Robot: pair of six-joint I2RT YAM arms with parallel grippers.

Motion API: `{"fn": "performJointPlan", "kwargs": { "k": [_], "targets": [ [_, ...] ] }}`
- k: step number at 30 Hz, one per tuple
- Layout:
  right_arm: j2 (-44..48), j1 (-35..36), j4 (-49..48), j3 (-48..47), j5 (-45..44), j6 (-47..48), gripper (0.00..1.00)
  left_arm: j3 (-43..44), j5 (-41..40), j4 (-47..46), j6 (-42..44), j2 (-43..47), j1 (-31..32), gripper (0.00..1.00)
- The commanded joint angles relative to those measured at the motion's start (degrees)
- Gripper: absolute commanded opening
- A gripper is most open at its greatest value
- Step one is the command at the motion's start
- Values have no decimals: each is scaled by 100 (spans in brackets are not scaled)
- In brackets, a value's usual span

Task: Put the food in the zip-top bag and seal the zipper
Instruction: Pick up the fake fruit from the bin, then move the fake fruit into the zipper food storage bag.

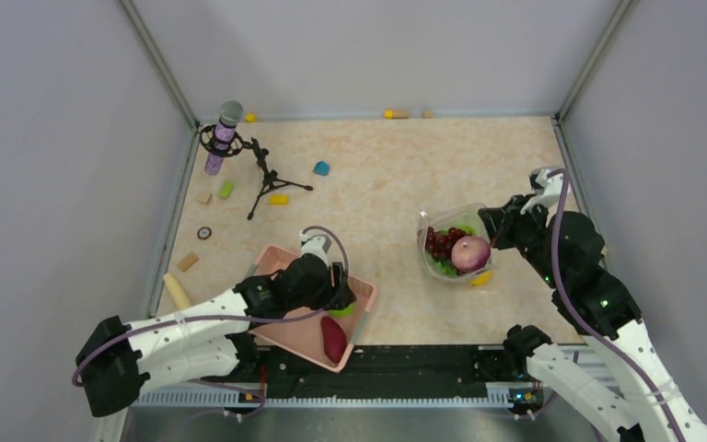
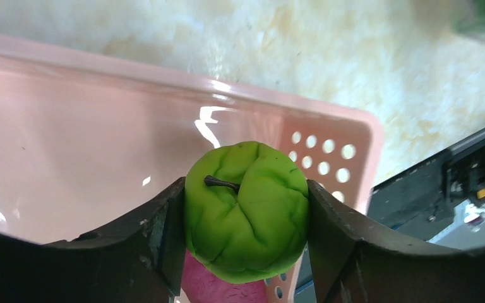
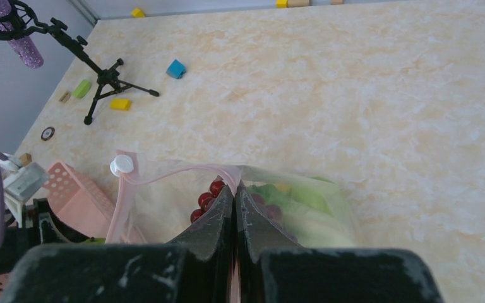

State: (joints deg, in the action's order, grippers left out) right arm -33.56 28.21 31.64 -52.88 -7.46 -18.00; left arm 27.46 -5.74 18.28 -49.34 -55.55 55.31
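In the left wrist view a green round fruit (image 2: 246,211) with a dark stem sits between both fingers of my left gripper (image 2: 246,222), which is shut on it over the pink basket (image 2: 101,158). A reddish sweet potato (image 2: 208,287) lies just below it in the basket (image 1: 276,260). At centre right the zip-top bag (image 1: 456,249) holds the purple onion (image 1: 470,252), dark grapes (image 1: 439,241) and green lettuce (image 3: 297,199). My right gripper (image 3: 234,189) is shut on the bag's pink zipper (image 3: 183,172) at the mouth edge, across the mouth from its white slider (image 3: 121,165).
A microphone on a black tripod (image 1: 258,170) stands at the back left, with small coloured blocks (image 1: 320,168) scattered around it. A yellow piece (image 1: 481,277) lies at the bag's near side. The black rail (image 1: 423,364) runs along the near edge.
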Motion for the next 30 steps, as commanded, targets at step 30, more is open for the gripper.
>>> {"fn": "performJointPlan", "kwargs": {
  "k": [30],
  "targets": [
    [130, -61, -322, 15, -176, 47, 0, 3699, 1760, -1894, 2387, -1139, 32, 18]
  ]
}}
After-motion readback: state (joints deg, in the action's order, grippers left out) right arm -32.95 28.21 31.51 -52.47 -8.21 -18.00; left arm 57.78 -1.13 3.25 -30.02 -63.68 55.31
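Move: The green fruit is already pinched in the left gripper, low in the bin. The bag it goes to stands about 22 cm to the right and 7 cm farther out, its middle some 10 cm higher. The red onion in the bag is roughly 25 cm right and 6 cm ahead. The dark-red vegetable lies about 6 cm back and 2 cm left, 4 cm lower. From the right gripper, the bag's middle is about 4 cm left and 14 cm below, level fore-and-aft. Keep the left fingers shut on the green fruit and lift it steeply out of the bin, about 24 cm up while easing forward. From midway, swing increasingly to the right, some 10 cm in all, towards the bag's mouth, tipping the fingers up by roughly 35 degrees. Hold the right gripper still, pinching the bag's rim. ##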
